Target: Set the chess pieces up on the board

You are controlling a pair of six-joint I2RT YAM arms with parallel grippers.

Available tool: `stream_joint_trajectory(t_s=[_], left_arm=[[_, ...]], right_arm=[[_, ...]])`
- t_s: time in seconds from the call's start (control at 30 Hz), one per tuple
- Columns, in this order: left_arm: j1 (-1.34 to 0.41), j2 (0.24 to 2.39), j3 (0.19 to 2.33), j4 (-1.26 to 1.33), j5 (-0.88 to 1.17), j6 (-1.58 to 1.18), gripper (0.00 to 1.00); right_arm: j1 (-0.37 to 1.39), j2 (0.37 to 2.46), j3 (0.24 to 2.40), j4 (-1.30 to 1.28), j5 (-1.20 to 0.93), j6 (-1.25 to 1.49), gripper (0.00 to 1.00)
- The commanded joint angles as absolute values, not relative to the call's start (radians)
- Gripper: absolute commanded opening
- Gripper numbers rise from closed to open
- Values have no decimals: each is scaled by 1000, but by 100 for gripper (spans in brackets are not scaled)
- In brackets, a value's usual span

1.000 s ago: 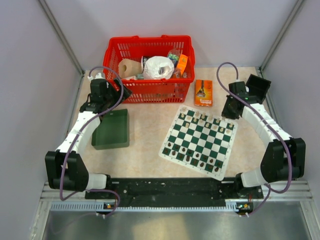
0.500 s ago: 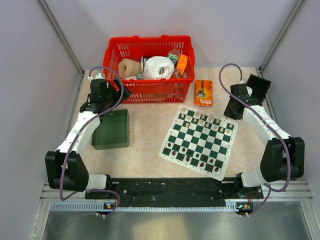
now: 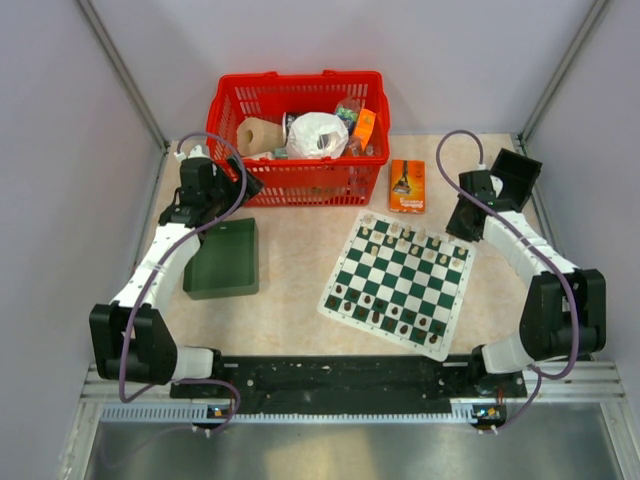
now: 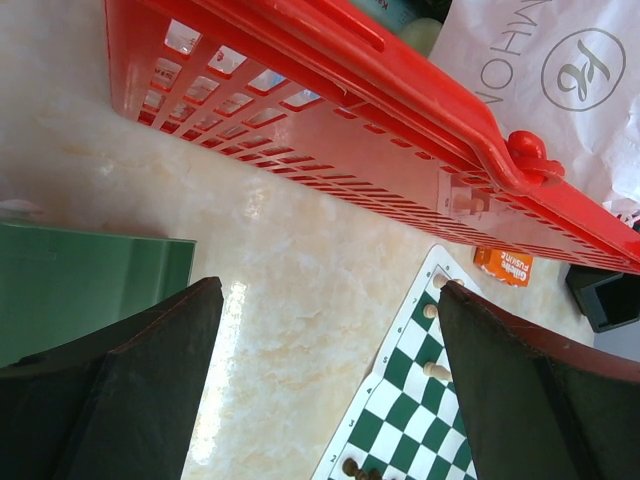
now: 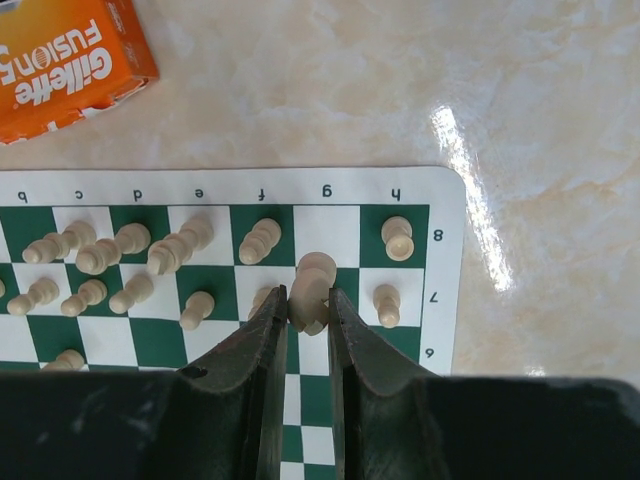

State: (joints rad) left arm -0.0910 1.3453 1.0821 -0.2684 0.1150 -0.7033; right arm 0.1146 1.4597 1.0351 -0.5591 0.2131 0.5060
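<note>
The board [image 3: 400, 281] lies right of centre, a thin green and white checked mat. Cream chess pieces [image 3: 410, 238] line its far rows and dark ones [image 3: 385, 311] its near rows. My right gripper [image 5: 308, 305] hovers over the board's far right corner, shut on a cream piece [image 5: 313, 285] that hangs above the g-file squares next to row 7. Other cream pieces [image 5: 398, 238] stand on rows 7 and 8 around it. My left gripper [image 4: 328, 300] is wide open and holds nothing, raised at the basket's front left, by the green tray.
A red basket [image 3: 296, 135] of odds and ends stands at the back. An orange Gillette box [image 3: 407, 185] lies beside it, just beyond the board. A dark green tray [image 3: 224, 258] sits at the left, under my left arm. A small black box [image 3: 518, 172] is at the far right.
My right wrist has drifted slightly towards me, still holding the cream piece. The left arm has not moved.
</note>
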Motion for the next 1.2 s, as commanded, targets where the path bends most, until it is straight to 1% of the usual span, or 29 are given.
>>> stream_joint_trajectory(t_s=[0.0, 0.3, 1.17], left_arm=[[-86, 1331, 1097, -219, 113, -686, 94], [-86, 1302, 1089, -242, 97, -686, 94], [-86, 1319, 1091, -244, 94, -681, 94]], right_arm=[[107, 1448, 1014, -505, 219, 522, 17], [106, 1479, 979, -453, 233, 517, 17], [106, 1577, 908, -330, 242, 528, 17]])
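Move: The right fingers already hold the pale knight, and its empty g8 square lies practically straight below them, about 8 cm down. The h8 piece stands roughly 3 cm to the hand's right and 1 cm back; the f8 piece is 3 cm left and 1 cm farther out, and the g7 pawn about 3 cm back and 1 cm left. The orange box lies some 12 cm ahead and 9 cm left. From the idle left hand, g8 is around 44 cm right, 7 cm back and 19 cm below. The right hand lowers the pale knight, still pinched upright by its upper part, almost straight down about 5.5 cm into the gap between the h8 and f8 pieces and in front of the g7 pawn, easing off briefly on the way and drifting only a few millimetres fore and aft. The wrist keeps its slant and heading, and the fingers hold their grip right through without opening, bringing the knight's base down to the g8 square. ##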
